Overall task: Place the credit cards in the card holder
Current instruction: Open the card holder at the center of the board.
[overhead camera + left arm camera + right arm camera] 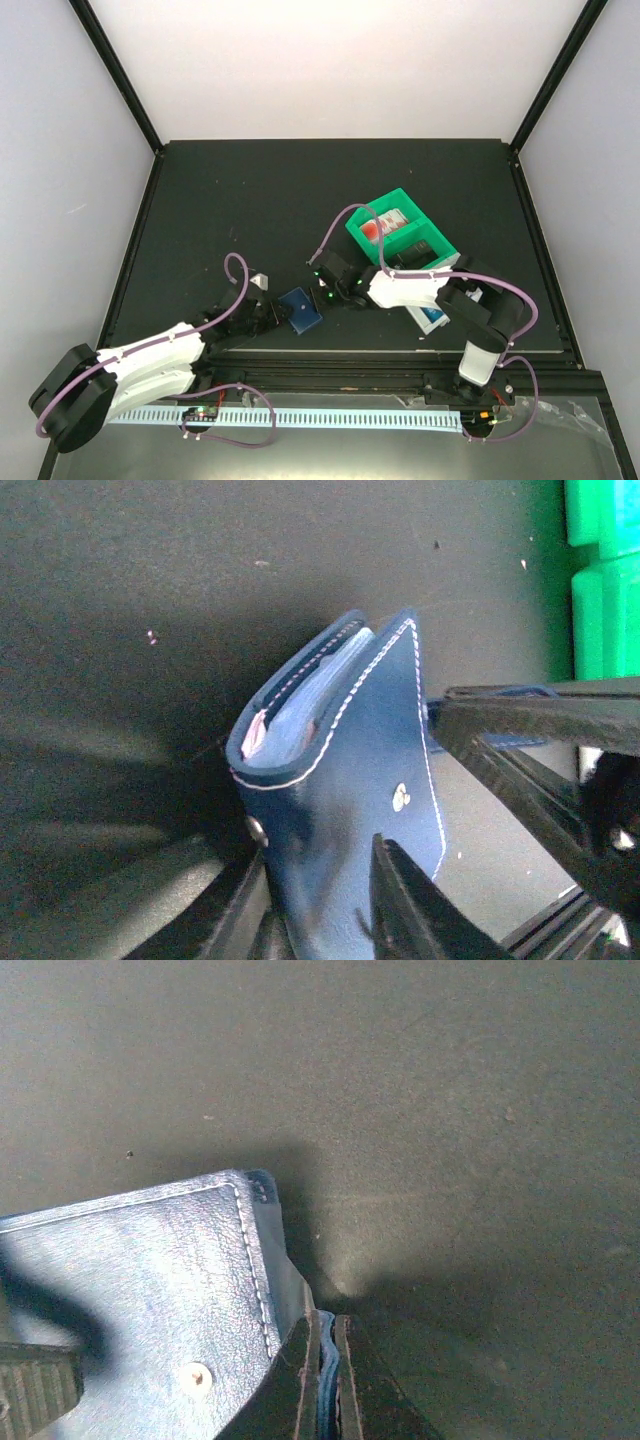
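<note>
The card holder (300, 310), navy with white stitching and a pale clasp, is held just above the dark table between my two grippers. In the left wrist view its mouth (370, 740) gapes, and pale blue credit cards (290, 725) sit inside with only their top edges showing. My left gripper (320, 865) has a finger on each side of the holder's lower part; it comes in from the left (268, 313). My right gripper (327, 1380) is shut on a thin blue edge running off the holder's side (150, 1280), reaching in from the right (322, 292).
A green bin (400, 235) with red-and-white items (375, 228) and a black item stands behind the right arm; its corner shows in the left wrist view (605, 580). A white bin (435, 315) lies under the right arm. The table's front rail (350, 355) runs just in front of the holder.
</note>
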Available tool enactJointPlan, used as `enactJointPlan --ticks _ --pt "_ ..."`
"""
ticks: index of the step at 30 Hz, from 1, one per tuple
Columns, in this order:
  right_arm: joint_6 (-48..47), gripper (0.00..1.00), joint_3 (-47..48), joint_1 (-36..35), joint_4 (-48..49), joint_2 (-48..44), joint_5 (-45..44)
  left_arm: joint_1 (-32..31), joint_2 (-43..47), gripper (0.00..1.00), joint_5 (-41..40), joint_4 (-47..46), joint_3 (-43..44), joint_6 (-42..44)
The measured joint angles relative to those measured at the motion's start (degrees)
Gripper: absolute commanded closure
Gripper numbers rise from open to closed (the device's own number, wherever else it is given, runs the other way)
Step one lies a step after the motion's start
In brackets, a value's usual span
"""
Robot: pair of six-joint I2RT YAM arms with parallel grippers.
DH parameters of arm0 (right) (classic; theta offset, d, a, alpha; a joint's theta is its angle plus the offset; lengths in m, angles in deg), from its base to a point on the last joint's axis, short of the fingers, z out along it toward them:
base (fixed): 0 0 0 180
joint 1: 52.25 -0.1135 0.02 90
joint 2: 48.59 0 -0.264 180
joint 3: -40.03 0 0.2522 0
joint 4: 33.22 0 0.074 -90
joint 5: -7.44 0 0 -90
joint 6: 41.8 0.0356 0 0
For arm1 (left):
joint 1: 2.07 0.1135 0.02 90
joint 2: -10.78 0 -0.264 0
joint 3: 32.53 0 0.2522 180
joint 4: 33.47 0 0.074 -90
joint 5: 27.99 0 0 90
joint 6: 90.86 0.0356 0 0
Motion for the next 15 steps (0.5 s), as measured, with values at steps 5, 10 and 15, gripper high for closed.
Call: enactJointPlan --ticks 5,10,15 --pt "-0.2 0.99 0.7 -0.1 -5.2 -4.5 -1.7 0.0 0.0 0.36 -0.3 2.6 1.7 1.2" --pt "0.4 0.99 5.7 0.0 -12.6 -8.4 -3.5 0.0 1.6 0.23 -0.2 3.1 3.4 2.0" --pt "0.9 0.99 6.7 0.0 -15.9 -10.2 -3.4 0.0 4.8 0.18 -0.1 2.8 3.4 2.4"
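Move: My right fingers are already shut on the card holder's blue strap; the holder's middle lies about 4 cm to their left, 2 cm back and 1 cm lower. The green box is some 18 cm to the right and 14 cm ahead of this hand, the white tray about 26 cm right and 1 cm ahead. From my left hand, at the holder's left side, its middle is about 3 cm right, 1 cm ahead and 1 cm lower. I keep the strap pinched in my right hand and raise it quickly, about 7 cm nearly straight up, easing off at the top, so the card holder comes up with it. Meanwhile I spread my left fingers from a small gap to wide, letting the holder's left side go, and follow upward some 3 to 4 cm beside it, tipping the fingers slightly further down. ##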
